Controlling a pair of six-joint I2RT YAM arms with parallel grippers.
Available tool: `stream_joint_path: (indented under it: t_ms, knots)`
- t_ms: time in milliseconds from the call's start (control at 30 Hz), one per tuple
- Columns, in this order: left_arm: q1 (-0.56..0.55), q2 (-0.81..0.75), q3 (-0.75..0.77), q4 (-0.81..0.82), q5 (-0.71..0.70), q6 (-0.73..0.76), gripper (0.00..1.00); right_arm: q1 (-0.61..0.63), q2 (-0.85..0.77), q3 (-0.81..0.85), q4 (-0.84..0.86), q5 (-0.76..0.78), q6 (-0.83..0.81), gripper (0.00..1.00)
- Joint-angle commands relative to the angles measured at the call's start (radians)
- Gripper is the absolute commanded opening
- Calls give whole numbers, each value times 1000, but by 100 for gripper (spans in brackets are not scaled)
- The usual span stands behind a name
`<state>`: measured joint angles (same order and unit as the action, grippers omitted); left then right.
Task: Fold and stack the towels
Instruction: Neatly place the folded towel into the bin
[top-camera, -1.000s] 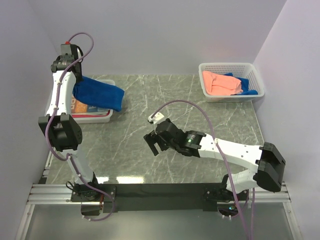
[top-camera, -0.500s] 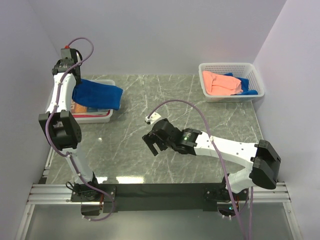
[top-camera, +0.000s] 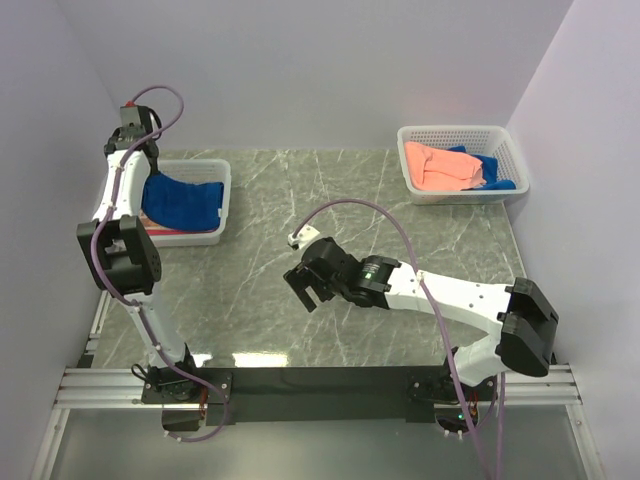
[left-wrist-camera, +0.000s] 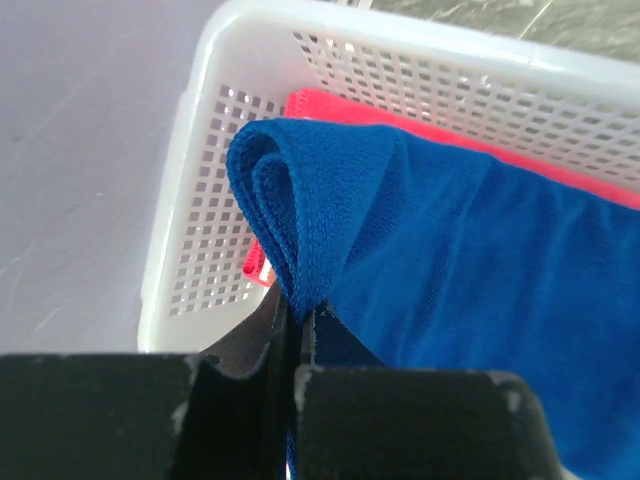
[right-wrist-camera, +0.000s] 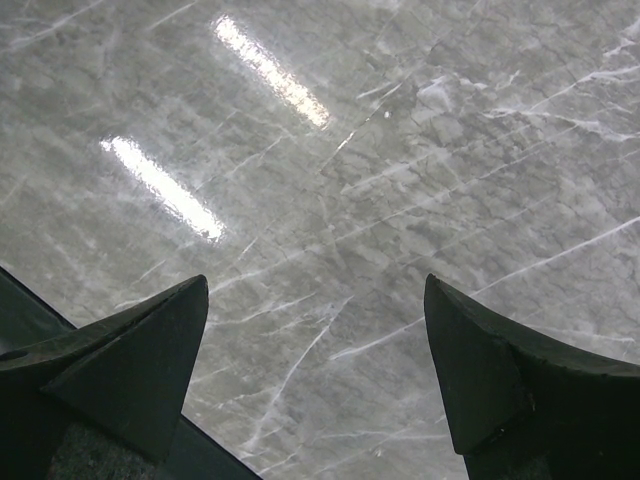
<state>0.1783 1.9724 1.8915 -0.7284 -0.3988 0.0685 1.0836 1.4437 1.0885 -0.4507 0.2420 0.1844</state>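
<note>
In the top view my left gripper (top-camera: 150, 180) hangs over the left white basket (top-camera: 222, 166), shut on a folded edge of the deep blue towel (top-camera: 187, 200). The towel lies inside that basket. The left wrist view shows the closed jaws (left-wrist-camera: 297, 315) pinching the rolled blue towel (left-wrist-camera: 480, 260) above a pink-red towel (left-wrist-camera: 330, 102) in the basket (left-wrist-camera: 190, 200). My right gripper (top-camera: 303, 285) hovers open over the middle of the marble table. In the right wrist view nothing sits between its fingers (right-wrist-camera: 315, 288).
A second white mesh basket (top-camera: 460, 131) stands at the back right with a salmon-peach towel (top-camera: 438, 166) and a blue towel (top-camera: 497, 172) in it. Walls close in on the left, back and right. The grey marble table (top-camera: 400, 230) lies between the baskets.
My left gripper has pulled the blue towel leftwards, from draping over the basket's right edge to lying inside it. The right gripper has stayed almost in place, still open.
</note>
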Motion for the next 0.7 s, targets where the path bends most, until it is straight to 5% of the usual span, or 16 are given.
stream_joint_path:
  t_ms: [0,333,433,467,667]
  knots:
    - [4,19,-9,43,-25,11,1,-5,9,51,-13,3,-14,94]
    - [10,85,-8,38,-149,-2,5,-5,24,62,-22,0,-23,93]
    - [16,103,-2,35,-198,-12,15,-5,32,68,-28,-9,-25,93]
    - [20,108,-8,40,-213,-12,29,-5,32,67,-28,-9,-26,93]
    - [35,131,15,12,-251,-52,64,-5,18,65,-29,6,-23,93]
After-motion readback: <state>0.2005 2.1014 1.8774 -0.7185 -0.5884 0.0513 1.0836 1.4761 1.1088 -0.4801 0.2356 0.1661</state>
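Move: The blue towel hangs by its raised left end from the left hand's shut fingers; the towel stack it is going onto has its middle about 4 cm to that hand's right, 2 cm back and roughly 13 cm below. The bin's left wall stands some 12 cm to the hand's left, 1 cm back, and its far wall about 8 cm ahead, 3 cm to the right, both around 11 cm lower. From the right hand the stack lies some 25 cm ahead, 33 cm left and 10 cm down. The blue towel's pinched end is lowered by the left hand, straight down at first, then down and out towards the bin's left wall, about 5 cm down and 4 cm left in all. In the later half the fingers open to over half and let go of the towel, while the wrist turns some 10 degrees counter-clockwise and the fingers tip a little farther down. ##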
